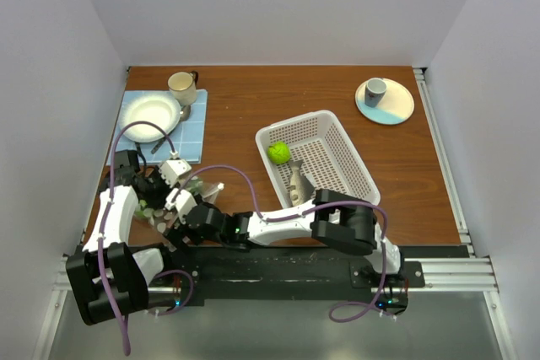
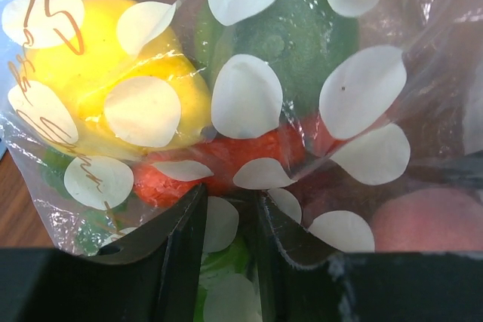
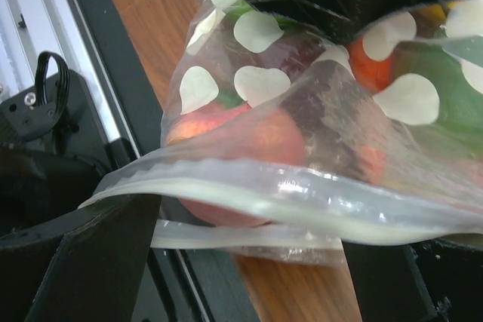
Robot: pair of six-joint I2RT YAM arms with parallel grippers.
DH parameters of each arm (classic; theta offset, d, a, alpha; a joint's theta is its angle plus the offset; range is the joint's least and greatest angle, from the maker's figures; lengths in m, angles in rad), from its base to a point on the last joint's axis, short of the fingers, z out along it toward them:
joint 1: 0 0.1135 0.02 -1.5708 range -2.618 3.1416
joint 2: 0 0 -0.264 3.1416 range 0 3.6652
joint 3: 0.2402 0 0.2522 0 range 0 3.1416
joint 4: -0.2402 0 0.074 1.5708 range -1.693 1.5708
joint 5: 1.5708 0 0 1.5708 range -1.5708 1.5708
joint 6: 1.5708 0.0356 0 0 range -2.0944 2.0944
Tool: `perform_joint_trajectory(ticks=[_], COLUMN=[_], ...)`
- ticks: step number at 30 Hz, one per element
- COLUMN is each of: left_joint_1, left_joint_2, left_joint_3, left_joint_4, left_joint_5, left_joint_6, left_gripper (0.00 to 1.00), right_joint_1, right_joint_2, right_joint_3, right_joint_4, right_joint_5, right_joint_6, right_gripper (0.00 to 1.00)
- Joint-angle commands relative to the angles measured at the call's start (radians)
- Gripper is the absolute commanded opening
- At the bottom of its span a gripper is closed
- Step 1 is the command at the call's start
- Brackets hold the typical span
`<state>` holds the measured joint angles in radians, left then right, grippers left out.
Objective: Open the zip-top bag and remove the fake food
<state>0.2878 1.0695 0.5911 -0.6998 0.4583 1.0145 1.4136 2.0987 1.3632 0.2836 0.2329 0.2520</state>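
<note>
The zip-top bag (image 2: 249,96) is clear with white oval dots and lies at the near left of the table (image 1: 154,211), mostly hidden under both grippers. My left gripper (image 2: 230,197) is shut on a fold of the bag. Inside I see a yellow fruit (image 2: 98,73), a green fruit (image 2: 298,35), an orange-red carrot piece (image 2: 226,156) and a red-pink fruit (image 2: 426,220). My right gripper (image 3: 249,239) is open, and the bag's white zip strip (image 3: 302,201) lies across between its fingers. The two strips stand apart, with the red-pink fruit (image 3: 241,137) just behind them.
A white perforated basket (image 1: 337,137) in the table's middle holds a green fruit (image 1: 279,153) and a grey fish piece (image 1: 297,185). A white bowl (image 1: 152,114) on a blue mat and a cup (image 1: 182,86) stand at back left. A plate with a grey cup (image 1: 384,99) stands at back right.
</note>
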Motion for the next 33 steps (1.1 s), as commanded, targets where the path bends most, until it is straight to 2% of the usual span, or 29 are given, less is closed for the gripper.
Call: perform_joint_trajectory(ticks=[1,6,8,9,11,12,15,19,23,27,31,33], left_joint_1=[0.007,0.007,0.008,0.008,0.007,0.007,0.008,0.008,0.008,0.008,0.008,0.007], left_joint_2=[-0.002,-0.006,-0.009,-0.011,-0.011,-0.011,-0.011,0.001,0.009,0.010,0.014,0.014], left_joint_3=[0.032,0.039,0.039,0.039,0.038,0.038,0.039,0.046,0.046,0.039,0.029,0.024], left_joint_4=[-0.006,-0.017,-0.021,-0.023,-0.024,-0.024,-0.024,-0.026,-0.021,-0.017,-0.006,-0.003], left_joint_5=[0.002,-0.001,-0.003,-0.004,-0.006,-0.006,-0.006,0.008,0.016,0.017,0.017,0.017], left_joint_6=[0.015,0.016,0.018,0.019,0.022,0.021,0.021,0.018,0.009,0.007,0.004,0.006], left_gripper=[0.36,0.36,0.36,0.36,0.36,0.36,0.36,0.36,0.36,0.36,0.36,0.36], right_joint_1=[0.004,0.002,0.001,-0.004,-0.011,-0.022,-0.057,-0.113,-0.159,-0.173,-0.173,-0.176], right_joint_2=[0.052,0.110,0.116,0.113,0.097,0.087,0.023,-0.078,-0.170,-0.250,-0.405,-0.459], right_joint_3=[0.095,0.142,0.134,0.125,0.085,0.070,-0.010,-0.157,-0.233,-0.272,-0.321,-0.332], right_joint_4=[0.048,0.022,0.029,0.038,0.069,0.077,0.112,0.155,0.164,0.141,0.102,0.030], right_joint_5=[-0.023,-0.009,-0.007,-0.006,0.002,0.011,0.040,0.082,0.103,0.158,0.187,0.218], right_joint_6=[-0.019,-0.017,-0.010,0.000,0.013,0.027,0.050,0.076,0.079,0.038,0.001,-0.029], right_gripper=[0.99,0.99,0.94,0.86,0.76,0.68,0.56,0.51,0.45,0.44,0.44,0.44])
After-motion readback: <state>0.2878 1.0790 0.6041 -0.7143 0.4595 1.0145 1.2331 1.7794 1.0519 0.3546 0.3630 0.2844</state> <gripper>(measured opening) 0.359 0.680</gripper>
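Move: The peach sits at the bag's mouth by the open right fingers, about 2 cm left of that hand, level fore-and-aft and 3 cm below. The red pepper is roughly 7 cm ahead and 1 cm left of the hand, the yellow pepper 12 cm ahead and 3 cm left, both some 3 cm lower. From the left hand, still on the bag, the peach is about 6 cm back, 6 cm right, 1 cm down. Right hand sinks 3 cm, pinches the peach, then pulls it some 17 cm right, forward and up. ##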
